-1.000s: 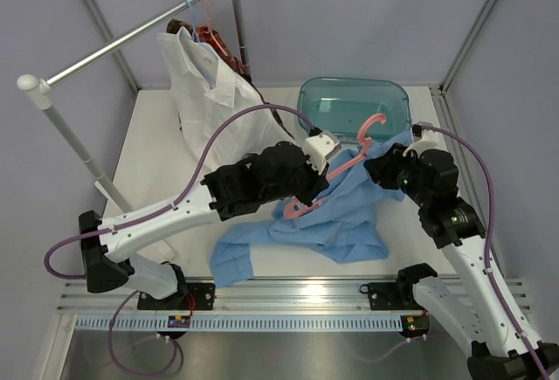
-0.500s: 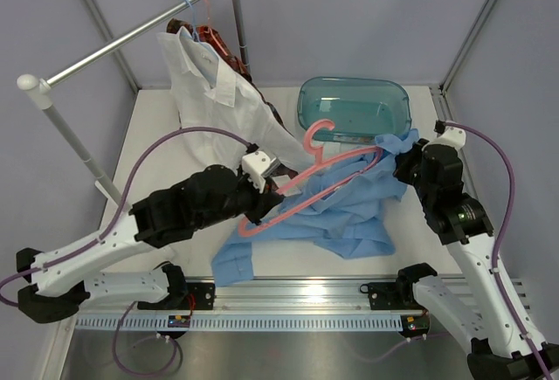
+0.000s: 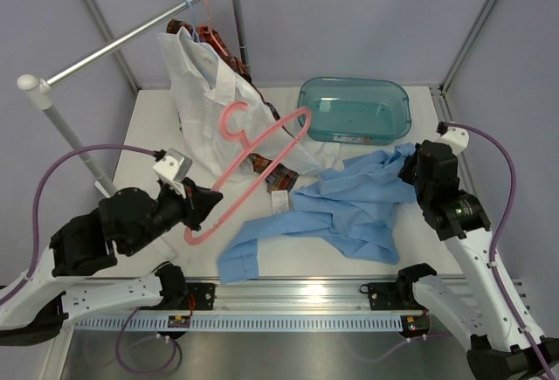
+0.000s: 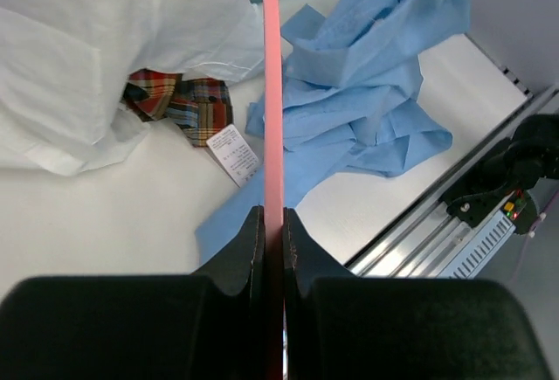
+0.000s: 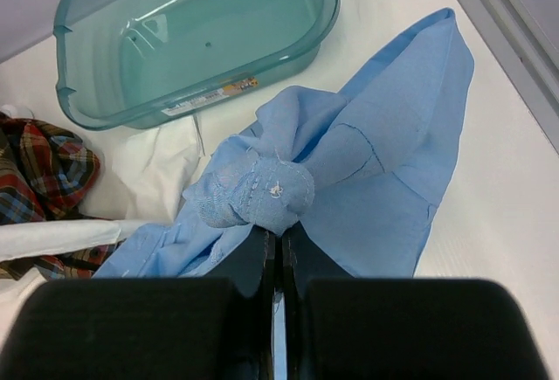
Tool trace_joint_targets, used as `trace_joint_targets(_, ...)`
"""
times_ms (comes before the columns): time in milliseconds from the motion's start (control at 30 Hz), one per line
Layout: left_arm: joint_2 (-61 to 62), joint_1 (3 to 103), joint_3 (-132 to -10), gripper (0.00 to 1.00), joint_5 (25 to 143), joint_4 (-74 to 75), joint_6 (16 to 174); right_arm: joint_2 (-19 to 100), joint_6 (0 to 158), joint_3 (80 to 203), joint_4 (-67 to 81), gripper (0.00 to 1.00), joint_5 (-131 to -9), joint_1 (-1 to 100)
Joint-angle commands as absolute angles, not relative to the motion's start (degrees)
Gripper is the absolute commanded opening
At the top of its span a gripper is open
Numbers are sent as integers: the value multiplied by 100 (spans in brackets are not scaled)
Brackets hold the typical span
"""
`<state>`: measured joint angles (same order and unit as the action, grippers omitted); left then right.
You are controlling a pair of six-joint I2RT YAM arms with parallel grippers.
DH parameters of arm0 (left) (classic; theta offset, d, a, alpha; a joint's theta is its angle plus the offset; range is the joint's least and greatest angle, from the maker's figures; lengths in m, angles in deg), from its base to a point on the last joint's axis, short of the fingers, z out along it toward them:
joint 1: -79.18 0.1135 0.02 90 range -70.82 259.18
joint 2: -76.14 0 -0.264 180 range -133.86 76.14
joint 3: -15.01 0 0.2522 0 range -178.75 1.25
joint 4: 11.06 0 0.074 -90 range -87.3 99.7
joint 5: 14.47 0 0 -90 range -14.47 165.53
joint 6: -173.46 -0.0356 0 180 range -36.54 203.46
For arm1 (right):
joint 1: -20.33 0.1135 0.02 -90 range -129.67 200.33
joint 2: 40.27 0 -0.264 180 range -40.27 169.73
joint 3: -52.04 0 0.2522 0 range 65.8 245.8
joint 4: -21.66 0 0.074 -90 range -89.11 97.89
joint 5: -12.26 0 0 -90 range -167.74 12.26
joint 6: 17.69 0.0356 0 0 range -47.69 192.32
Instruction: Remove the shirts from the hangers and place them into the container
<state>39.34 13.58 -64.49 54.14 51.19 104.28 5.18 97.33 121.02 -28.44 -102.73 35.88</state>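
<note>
My left gripper (image 3: 206, 206) is shut on the lower end of a bare pink hanger (image 3: 255, 158), held up over the left of the table. The hanger (image 4: 272, 83) runs straight out from between the closed fingers. The light blue shirt (image 3: 348, 209) lies crumpled on the table, off the hanger. My right gripper (image 3: 410, 167) is shut on a bunched fold of it (image 5: 262, 190). The teal container (image 3: 353, 109) stands behind it with nothing in it. A white shirt (image 3: 206, 100) hangs from the rail, with the plaid shirt (image 3: 215, 41) behind it.
The silver rail (image 3: 131, 38) crosses the back left, with a blue and a pink hanger hook (image 3: 197, 3) on it. A plaid sleeve with a white tag (image 4: 233, 154) trails on the table. The metal front rail (image 3: 297, 297) runs along the near edge.
My left arm has swung left, drawing the pink hanger out of the light blue shirt. My right gripper has shut on the shirt, which lies crumpled on the table.
</note>
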Motion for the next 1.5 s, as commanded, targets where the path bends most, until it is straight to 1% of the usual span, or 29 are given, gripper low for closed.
trace_joint_targets(0, 4133, 1353, -6897, 0, 4872, 5086, 10562, 499, 9842, 11951, -2700, 1, -10358, 3562)
trace_joint_targets(67, 4142, 1353, -7108, 0, 4916, 5078, 10500, 517, 9842, 11854, -2674, 7, -10201, 3562)
trace_joint_targets(133, 4116, 1353, -7283, 0, 4873, 5078, 10412, 491, 9816, 11740, -2595, 20, -10069, 3554)
trace_joint_targets(167, 4098, 1353, -7458, 0, 4846, 5078, 10386, 473, 9798, 11705, -2516, 35, -9972, 3562)
trace_joint_targets(233, 4028, 1344, -7644, 0, 4697, 5069, 10245, 403, 9754, 11608, -2428, 57, -9805, 3554)
trace_joint_targets(267, 3984, 1353, -7853, 0, 4618, 5060, 10140, 394, 9719, 11590, -2358, 76, -9761, 3553)
trace_joint_targets(300, 3897, 1353, -7969, 0, 4417, 5060, 10087, 394, 9693, 11573, -2348, 83, -9726, 3562)
trace_joint_targets(367, 3782, 1344, -8328, 0, 4223, 5060, 9990, 394, 9640, 11572, -2322, 94, -9638, 3562)
trace_joint_targets(467, 3562, 1353, -8724, 0, 3740, 5060, 9973, 429, 9596, 11537, -2270, 97, -9558, 3562)
trace_joint_targets(600, 3281, 1344, -9042, 0, 2898, 5069, 10007, 412, 9569, 11458, -2190, 98, -9479, 3571)
trace_joint_targets(733, 3140, 1353, -9174, 0, 2439, 5051, 10148, 421, 9517, 11423, -2146, 98, -9426, 3562)
trace_joint_targets(833, 3140, 1344, -9209, 0, 2464, 5069, 10253, 429, 9508, 11379, -2111, 98, -9391, 3562)
trace_joint_targets(867, 3184, 1353, -9200, 0, 2690, 5060, 10306, 429, 9508, 11353, -2085, 98, -9382, 3562)
trace_joint_targets(933, 3245, 1353, -9165, 0, 2771, 5069, 10420, 429, 9508, 11326, -2058, 98, -9365, 3562)
trace_joint_targets(1067, 3535, 1344, -8911, 0, 2947, 5078, 10771, 429, 9499, 11274, -2006, 99, -9312, 3562)
trace_joint_targets(1233, 3913, 1344, -8542, 0, 2508, 5113, 11070, 429, 9490, 11247, -1988, 99, -9242, 3562)
trace_joint_targets(1467, 4019, 1353, -8330, 0, 1806, 5367, 11255, 403, 9490, 11230, -1979, 99, -9207, 3562)
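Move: The blue shirt, its bunched top still pinched in the right fingers, lies with its middle about 4 cm back and 9 cm to the left of that hand, some 22 cm lower. The container is roughly 22 cm ahead and 6 cm left of the right hand. From the left hand, which holds the bare pink hanger, the rack's empty near stretch of rod is about 21 cm ahead, 15 cm left and 18 cm higher; the white shirt hangs about 30 cm ahead, 3 cm left. The blue shirt is let go as the right fingers open wide, that hand sinking some 4 cm and drifting a little left above the cloth. Meanwhile the pink hanger, kept pinched, is carried by the left hand first up and left, then mainly left with a slight dip, towards the rack's rod, while the wrist swings about 30 degrees counter-clockwise. ##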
